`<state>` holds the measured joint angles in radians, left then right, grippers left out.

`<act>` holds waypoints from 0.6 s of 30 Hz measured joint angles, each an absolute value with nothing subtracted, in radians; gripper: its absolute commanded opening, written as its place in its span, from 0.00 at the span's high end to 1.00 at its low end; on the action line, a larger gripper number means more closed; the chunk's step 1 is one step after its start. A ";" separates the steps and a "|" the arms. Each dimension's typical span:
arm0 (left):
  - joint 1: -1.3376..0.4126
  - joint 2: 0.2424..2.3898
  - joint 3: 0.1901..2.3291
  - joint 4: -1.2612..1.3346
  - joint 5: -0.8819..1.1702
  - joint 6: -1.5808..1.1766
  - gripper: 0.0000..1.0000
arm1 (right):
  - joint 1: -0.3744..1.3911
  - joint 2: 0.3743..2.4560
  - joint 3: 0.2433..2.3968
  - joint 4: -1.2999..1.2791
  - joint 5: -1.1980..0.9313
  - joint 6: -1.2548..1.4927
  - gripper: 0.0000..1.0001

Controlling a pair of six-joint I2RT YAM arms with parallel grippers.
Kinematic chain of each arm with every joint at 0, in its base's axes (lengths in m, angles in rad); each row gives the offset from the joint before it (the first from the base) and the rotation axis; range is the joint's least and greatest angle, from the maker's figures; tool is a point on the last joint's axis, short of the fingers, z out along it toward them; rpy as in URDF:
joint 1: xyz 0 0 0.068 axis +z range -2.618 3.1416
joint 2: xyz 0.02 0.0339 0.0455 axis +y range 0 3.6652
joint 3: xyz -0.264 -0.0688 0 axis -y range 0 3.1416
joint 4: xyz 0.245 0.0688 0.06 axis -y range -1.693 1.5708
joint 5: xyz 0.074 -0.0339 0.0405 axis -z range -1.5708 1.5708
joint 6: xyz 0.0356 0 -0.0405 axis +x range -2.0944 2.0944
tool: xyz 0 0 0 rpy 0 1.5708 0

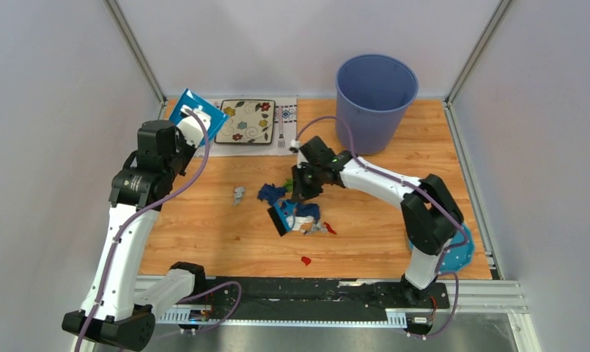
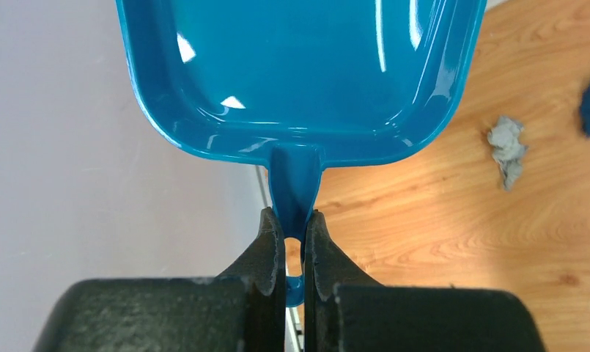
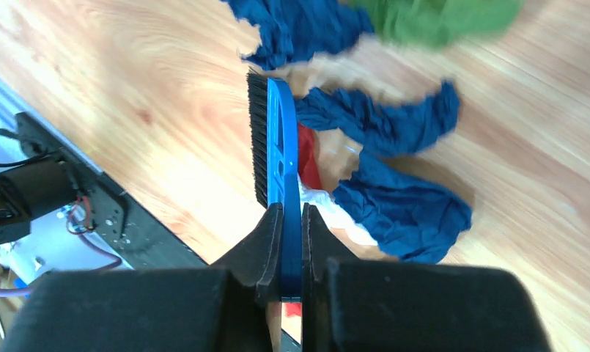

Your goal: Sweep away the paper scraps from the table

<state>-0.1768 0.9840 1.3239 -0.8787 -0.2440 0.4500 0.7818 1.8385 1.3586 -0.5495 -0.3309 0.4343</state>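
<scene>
My left gripper [image 2: 295, 220] is shut on the handle of a blue dustpan [image 2: 299, 73], held above the table's far left corner [image 1: 196, 114]. My right gripper [image 3: 292, 213] is shut on a blue hand brush [image 3: 273, 139] with black bristles; it also shows in the top view [image 1: 283, 216]. The brush stands among the paper scraps at mid-table: dark blue [image 3: 402, 209], green [image 3: 438, 18], red [image 3: 308, 165] and white bits. In the top view the pile [image 1: 306, 216] lies by the brush, a grey scrap [image 1: 238, 194] to its left and a red one [image 1: 305, 259] nearer me.
A blue waste bin [image 1: 376, 99] stands at the back right. A patterned plate [image 1: 246, 121] on a white placemat sits at the back left with a fork [image 1: 281, 137] beside it. The table [image 1: 204, 235] has metal frame edges.
</scene>
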 measured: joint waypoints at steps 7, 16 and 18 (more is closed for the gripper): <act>-0.177 0.993 1.229 -0.912 -0.209 0.486 1.00 | 0.654 1.684 1.198 -0.583 -0.286 0.418 1.00; -0.062 1.026 1.041 -0.865 -0.266 0.523 1.00 | 0.822 1.688 1.408 -0.539 -0.387 0.372 1.00; -0.005 1.035 1.032 -0.861 -0.258 0.525 1.00 | 0.848 1.729 1.483 -0.485 -0.438 0.393 1.00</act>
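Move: The white scrap, partly under the brush that the right hand holds, lies about 6 cm nearer the base than that hand, 2 cm to its right and 7 below. From the same hand, one blue scrap sits 3 cm back and 3 right, the silver one 7 back and 6 right, the red one 7 back and 10 right, all about as low. From the left hand, high up with the dustpan, the white scrap is some 31 cm right, 8 back and 31 lower. The loose pile of white, silver, blue and red scraps is pushed on to the right by the brush as the right hand sweeps about 7 cm that way, level and low. The hand then turns back, rising some 10 cm and swinging about 12 cm left, lifting the brush clear. Meanwhile the left hand, still gripping the dustpan, sinks about 12 cm, drifts 5 cm left late on and tips down some 20 degrees. ##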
